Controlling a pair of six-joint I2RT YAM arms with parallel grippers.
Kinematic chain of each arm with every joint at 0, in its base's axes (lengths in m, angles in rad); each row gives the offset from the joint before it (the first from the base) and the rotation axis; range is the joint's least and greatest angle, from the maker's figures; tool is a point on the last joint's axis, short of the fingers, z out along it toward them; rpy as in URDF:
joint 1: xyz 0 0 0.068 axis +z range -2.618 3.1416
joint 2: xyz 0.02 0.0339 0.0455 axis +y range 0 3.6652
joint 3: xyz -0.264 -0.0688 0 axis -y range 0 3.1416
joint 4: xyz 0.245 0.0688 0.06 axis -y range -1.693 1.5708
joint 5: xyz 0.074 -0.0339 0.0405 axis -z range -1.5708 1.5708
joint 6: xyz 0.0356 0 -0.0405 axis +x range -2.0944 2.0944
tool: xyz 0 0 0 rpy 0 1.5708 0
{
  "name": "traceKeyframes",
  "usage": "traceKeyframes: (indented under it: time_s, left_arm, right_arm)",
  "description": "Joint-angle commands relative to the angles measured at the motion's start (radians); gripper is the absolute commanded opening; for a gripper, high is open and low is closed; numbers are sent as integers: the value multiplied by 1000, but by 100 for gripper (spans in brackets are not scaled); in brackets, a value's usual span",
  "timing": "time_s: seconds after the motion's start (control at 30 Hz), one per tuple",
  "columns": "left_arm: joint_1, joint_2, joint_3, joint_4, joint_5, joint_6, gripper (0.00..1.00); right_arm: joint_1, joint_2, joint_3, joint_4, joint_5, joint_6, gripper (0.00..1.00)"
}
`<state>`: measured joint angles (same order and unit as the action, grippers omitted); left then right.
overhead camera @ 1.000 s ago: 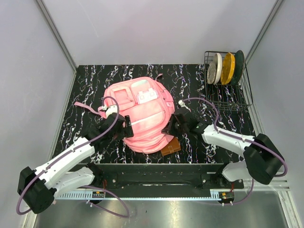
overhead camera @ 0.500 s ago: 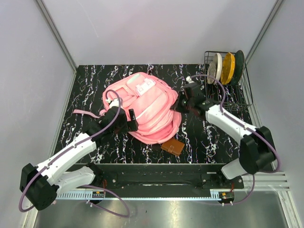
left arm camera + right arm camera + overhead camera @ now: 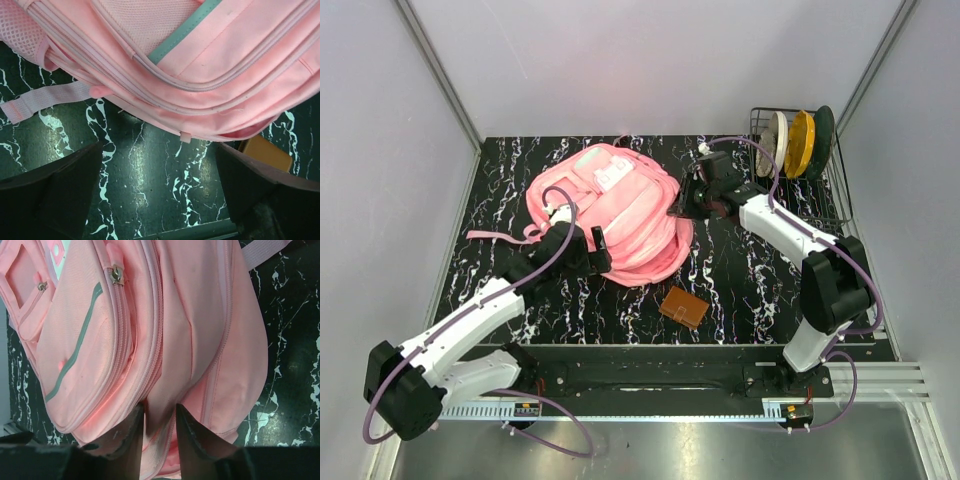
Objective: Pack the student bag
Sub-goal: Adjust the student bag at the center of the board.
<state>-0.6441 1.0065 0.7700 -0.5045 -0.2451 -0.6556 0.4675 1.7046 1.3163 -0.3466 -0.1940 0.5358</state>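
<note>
The student bag (image 3: 620,205), a big soft pink backpack, lies front-up in the middle of the black marbled table. My right gripper (image 3: 682,200) is at the bag's right edge. In the right wrist view its fingers (image 3: 130,435) have a fold of the bag's pink fabric (image 3: 125,330) between them, but the right gripper (image 3: 159,427) is opening. My left gripper (image 3: 598,250) hovers at the bag's near-left edge. The left gripper (image 3: 160,200) is wide open over bare table, just short of the bag's zipped side (image 3: 200,60).
A flat brown wallet-like item (image 3: 684,307) lies on the table near the bag's front edge, also seen as the brown item (image 3: 265,152). A pink strap (image 3: 495,235) trails left. A wire rack (image 3: 798,190) with upright plates stands at the back right.
The bag has slid and turned toward the back of the table with the right gripper on it. The brown item, first half under the bag, now lies uncovered. The left gripper followed slightly.
</note>
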Motion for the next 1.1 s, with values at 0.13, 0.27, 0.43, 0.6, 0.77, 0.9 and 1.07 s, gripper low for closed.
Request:
traceKeyframes:
  time_s: [0.13,0.27,0.43,0.6,0.77,0.9,1.07]
  left_arm:
    - [50,43,31,70,-51,14,99]
    - [67,32,34,75,-37,30,99]
    - [72,15,61,43,-77,30,99]
    - [81,-29,54,47,-121,5,99]
    - [118,-42,48,41,-129,-16,99]
    - [144,-43,55,9,-163,-38,99]
    - [161,-74,32,44,-157,-58,99]
  right_arm:
    - [-6,-164,-83,17,17,-10,54]
    - [-6,-255,-155,1,64,0,69]
    - [-6,-401,-287,27,32,58,76]
    - [-6,-555,-409,83,-41,81,89]
    - [-1,-637,-439,67,-102,47,97]
    - [22,-710,-445,18,17,3,100]
    - [66,-809,-470,18,185,-60,100]
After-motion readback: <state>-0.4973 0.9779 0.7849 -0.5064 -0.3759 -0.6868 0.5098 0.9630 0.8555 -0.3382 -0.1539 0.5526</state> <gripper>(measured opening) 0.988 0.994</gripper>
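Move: From the left hand, which is open, the student bag's middle lies about 12 cm ahead, 2 cm to the right and some 6 cm lower. Its lower strap is roughly 9 cm to the left and 2 cm ahead, and the brown wallet 20 cm to the right and 8 cm back, both about 10 cm below. From the right hand, at the bag's right side, the bag's middle is 17 cm to the left, 1 cm ahead and 6 cm lower; the wallet is straight back some 20 cm. Open the right gripper fully and free its fingertips from the bag's right side, drawing the arm back about 13 cm and up some 8 cm, drifting right and lifting the finger tips near the end. Meanwhile ease the open left gripper left and a little forward, about 6 cm, towards the lower strap at the bag's near left side, dipping and then rising slightly while turning about 15 degrees counter-clockwise. ##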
